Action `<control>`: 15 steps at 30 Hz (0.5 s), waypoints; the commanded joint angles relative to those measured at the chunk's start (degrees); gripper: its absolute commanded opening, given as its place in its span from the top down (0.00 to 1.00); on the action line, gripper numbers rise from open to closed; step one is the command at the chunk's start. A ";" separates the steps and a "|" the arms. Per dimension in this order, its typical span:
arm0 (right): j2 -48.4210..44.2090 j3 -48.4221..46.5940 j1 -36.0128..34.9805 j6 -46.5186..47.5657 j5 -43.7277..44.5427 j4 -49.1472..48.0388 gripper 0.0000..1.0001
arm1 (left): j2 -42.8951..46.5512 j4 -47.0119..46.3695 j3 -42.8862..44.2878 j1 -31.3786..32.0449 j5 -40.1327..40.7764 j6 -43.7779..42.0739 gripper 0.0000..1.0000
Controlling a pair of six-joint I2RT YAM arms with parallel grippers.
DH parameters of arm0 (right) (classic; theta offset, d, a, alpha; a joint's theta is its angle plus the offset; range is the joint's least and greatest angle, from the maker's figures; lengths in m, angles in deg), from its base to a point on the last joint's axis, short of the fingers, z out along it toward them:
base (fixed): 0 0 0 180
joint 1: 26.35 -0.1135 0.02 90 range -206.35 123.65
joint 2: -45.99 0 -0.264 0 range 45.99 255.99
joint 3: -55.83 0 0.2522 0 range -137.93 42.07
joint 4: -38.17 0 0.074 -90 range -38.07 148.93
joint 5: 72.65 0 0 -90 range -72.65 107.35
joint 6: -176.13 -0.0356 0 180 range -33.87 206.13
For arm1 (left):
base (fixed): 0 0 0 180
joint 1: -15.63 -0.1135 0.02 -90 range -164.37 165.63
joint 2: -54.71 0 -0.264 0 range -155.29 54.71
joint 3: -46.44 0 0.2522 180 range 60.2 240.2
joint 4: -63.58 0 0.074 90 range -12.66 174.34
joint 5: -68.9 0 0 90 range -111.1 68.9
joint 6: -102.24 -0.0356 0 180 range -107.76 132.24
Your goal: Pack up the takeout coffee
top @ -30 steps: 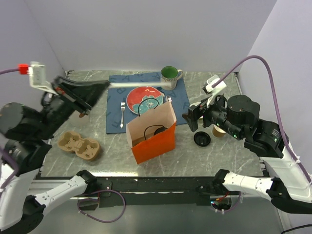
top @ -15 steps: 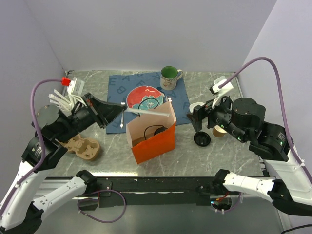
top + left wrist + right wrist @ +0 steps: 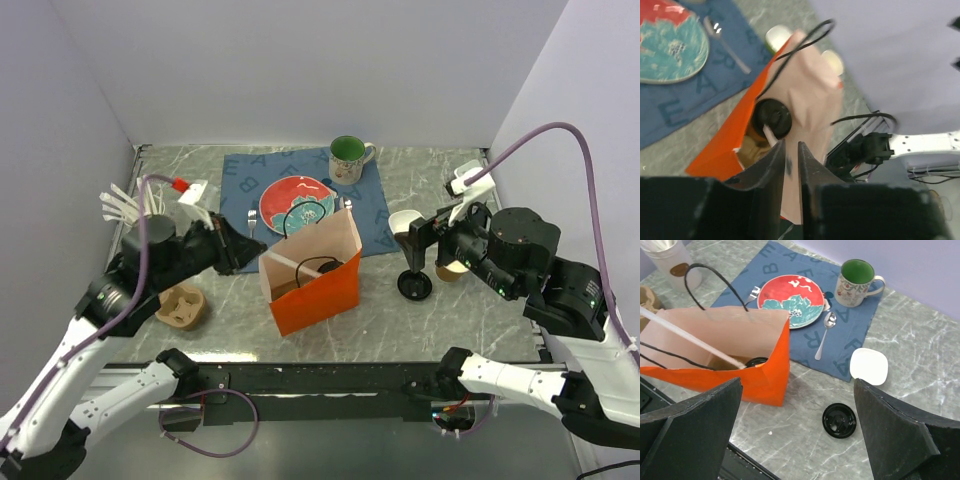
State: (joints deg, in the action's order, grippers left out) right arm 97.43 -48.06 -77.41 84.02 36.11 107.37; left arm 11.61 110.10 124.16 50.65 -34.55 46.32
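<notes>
The takeout coffee [image 3: 320, 268] stands inside the orange paper bag [image 3: 325, 295]; only its black lid [image 3: 756, 361] shows over the rim. A white straw [image 3: 285, 262] leans in the bag with its tip by the lid [image 3: 772, 117]. My left gripper [image 3: 252, 250] sits at the bag's left rim. Its jaws [image 3: 791, 143] stand a narrow slit apart, with the straw's upper end still between them. My right gripper [image 3: 412, 250] hangs wide open right of the bag [image 3: 798, 385], above the table, holding nothing.
A loose black lid [image 3: 839, 420] lies right of the bag, a white lid [image 3: 869, 366] behind it, a tan paper cup [image 3: 449, 268] under my right arm. Red plate [image 3: 297, 200], green mug [image 3: 348, 156] and cutlery sit on the blue mat. A cardboard cup carrier [image 3: 183, 305] lies left.
My left arm swung in from the far left carrying the straw to the bag. The straw now rests in the bag and the jaws have eased apart. The right arm drew back slightly.
</notes>
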 commanded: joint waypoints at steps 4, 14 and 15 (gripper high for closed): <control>1.64 -4.70 0.27 -3.77 4.97 5.64 0.00 | -3.93 5.30 5.53 0.04 7.46 -4.55 0.47; 3.75 -12.34 0.18 -14.32 1.97 10.56 0.00 | -10.78 1.80 20.23 0.04 8.98 -8.78 0.03; 4.54 -13.22 0.18 -16.07 2.41 11.26 0.00 | -10.61 0.22 20.50 0.04 7.06 -8.34 0.03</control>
State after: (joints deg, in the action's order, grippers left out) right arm 100.62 -56.52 -77.41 74.95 37.42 116.57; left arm 1.76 116.17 140.99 50.65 -24.93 39.13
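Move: The paper bag that the left hand is taking the straw to stands about 8 cm to its right and 2 cm ahead, its middle some 25 cm below; the lidded cup inside is about 11 cm right, 5 cm ahead. The plate lies 25 cm ahead and 4 cm right, the fork 17 cm ahead and 7 cm left, both some 34 cm below. From the right hand, the bag is about 18 cm left, 1 cm ahead and 30 cm below. The straw, its far end already slanting into the bag's mouth, is let go as the left fingers spread from nearly shut to wide open. While they open, that hand dips some 3 cm and edges forward, then climbs about 9 cm away from the bag, still drifting forward, the wrist tipping up and turning slightly counter-clockwise. ##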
